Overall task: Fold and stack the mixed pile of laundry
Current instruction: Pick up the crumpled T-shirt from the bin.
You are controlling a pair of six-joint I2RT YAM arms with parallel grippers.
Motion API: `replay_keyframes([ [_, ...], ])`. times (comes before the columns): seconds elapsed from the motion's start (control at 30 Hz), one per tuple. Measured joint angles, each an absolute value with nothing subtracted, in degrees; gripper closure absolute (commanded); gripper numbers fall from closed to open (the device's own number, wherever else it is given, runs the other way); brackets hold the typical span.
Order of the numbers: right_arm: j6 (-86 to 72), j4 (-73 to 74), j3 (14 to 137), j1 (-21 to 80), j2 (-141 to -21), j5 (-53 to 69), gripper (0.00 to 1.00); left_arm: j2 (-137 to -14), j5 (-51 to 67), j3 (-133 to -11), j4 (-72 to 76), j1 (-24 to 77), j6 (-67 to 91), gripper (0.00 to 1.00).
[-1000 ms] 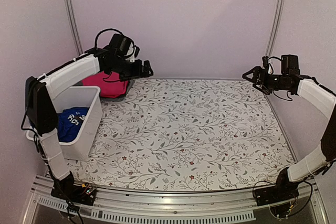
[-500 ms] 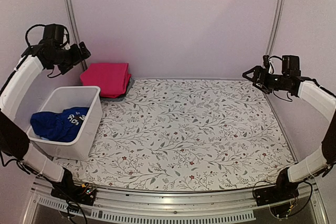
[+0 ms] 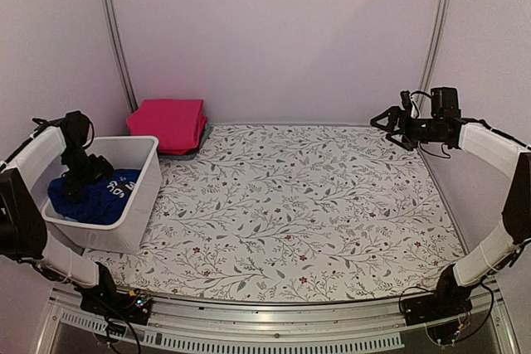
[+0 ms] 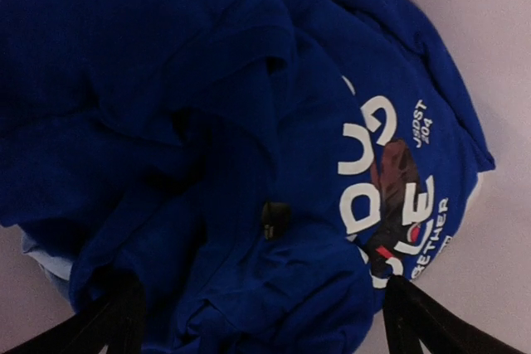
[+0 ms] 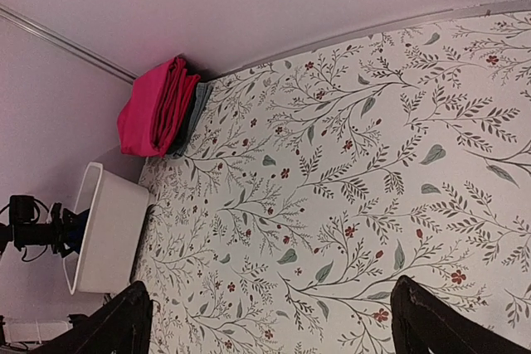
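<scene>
A heap of royal-blue cloth (image 4: 166,80) fills the white basket (image 3: 143,196) at the left. One blue item with white print (image 4: 390,180) lies on its right side, also seen from above (image 3: 116,186). A scrap of pale-blue cloth (image 4: 46,254) peeks out beneath. My left gripper (image 3: 81,181) hangs inside the basket just over the heap, its jaws (image 4: 265,329) open and empty. A folded pink-red garment (image 3: 168,122) lies at the back left on a darker folded piece (image 3: 192,151). My right gripper (image 3: 387,122) hovers open at the back right, holding nothing (image 5: 278,325).
The flower-patterned tabletop (image 3: 307,205) spreads between the arms. The basket (image 5: 108,230) stands at the table's left edge, in front of the pink-red stack (image 5: 153,109). Pale walls close in on the back and both sides.
My left arm swung from the pink-red stack out to the left, then came down into the basket over the blue clothes. The right gripper shifted slightly left.
</scene>
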State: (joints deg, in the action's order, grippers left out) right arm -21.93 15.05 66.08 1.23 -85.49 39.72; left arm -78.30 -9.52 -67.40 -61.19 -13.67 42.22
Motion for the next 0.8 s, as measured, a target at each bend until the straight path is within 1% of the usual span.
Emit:
replay_keyframes([
  [0.1,-22.13,15.05,66.08,1.89,-85.49,39.75,0.01,-78.63,-10.15,-63.64,-60.07,-14.94,42.87,0.0],
  [0.13,-22.2,15.09,66.08,1.96,-85.49,39.75,0.01,-79.2,-10.44,-62.81,-59.48,-15.22,42.98,0.02],
  [0.17,-22.31,15.14,66.06,1.98,-85.49,39.72,0.01,-79.83,-10.72,-62.46,-58.94,-15.51,43.07,0.08],
  [0.2,-22.37,15.14,66.06,1.98,-85.49,39.72,0.01,-80.71,-10.94,-62.13,-58.02,-15.68,43.16,0.17],
  [0.3,-22.74,15.14,66.04,1.98,-85.47,39.62,0.01,-83.55,-11.14,-61.89,-55.07,-16.01,42.98,0.51],
  [0.4,-23.0,15.16,66.02,1.98,-85.47,39.62,0.01,-86.35,-10.83,-62.15,-52.51,-16.29,41.82,0.81],
  [0.5,-23.11,15.16,66.02,1.98,-85.47,39.62,0.01,-87.64,-10.0,-63.83,-51.62,-16.32,39.77,1.0],
  [0.63,-23.14,15.11,66.02,1.98,-85.47,39.62,0.01,-86.74,-8.71,-68.84,-50.46,-16.32,37.93,1.0],
  [0.8,-23.27,15.05,66.13,1.98,-85.49,39.75,0.01,-80.36,-6.52,-76.6,-48.88,-16.32,36.32,1.0],
])
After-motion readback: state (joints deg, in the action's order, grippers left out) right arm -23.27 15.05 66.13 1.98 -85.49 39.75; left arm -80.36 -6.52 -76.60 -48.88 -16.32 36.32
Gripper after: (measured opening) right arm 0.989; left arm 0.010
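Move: Down in the white bin, the crumpled blue T-shirt lies almost straight under the open left hand, level with it, about 1 cm right and 7 cm lower. The bin's right wall stands some 14 cm to that hand's right, level with it, its middle about 8 cm below; the pink stack is roughly 22 cm ahead, 18 cm right and 10 cm below. From the right hand, the T-shirt lies about 14 cm back, 68 cm left and 15 cm below. Sinking about 6 cm into the bin, the left hand shuts its wide-open fingers on the crumpled T-shirt near the bottom of the dip, pinching a fold. Holding that, it rises quickly, some 13 cm, while carrying the fold forward, and its fingertips swing forward by about 20 degrees. ##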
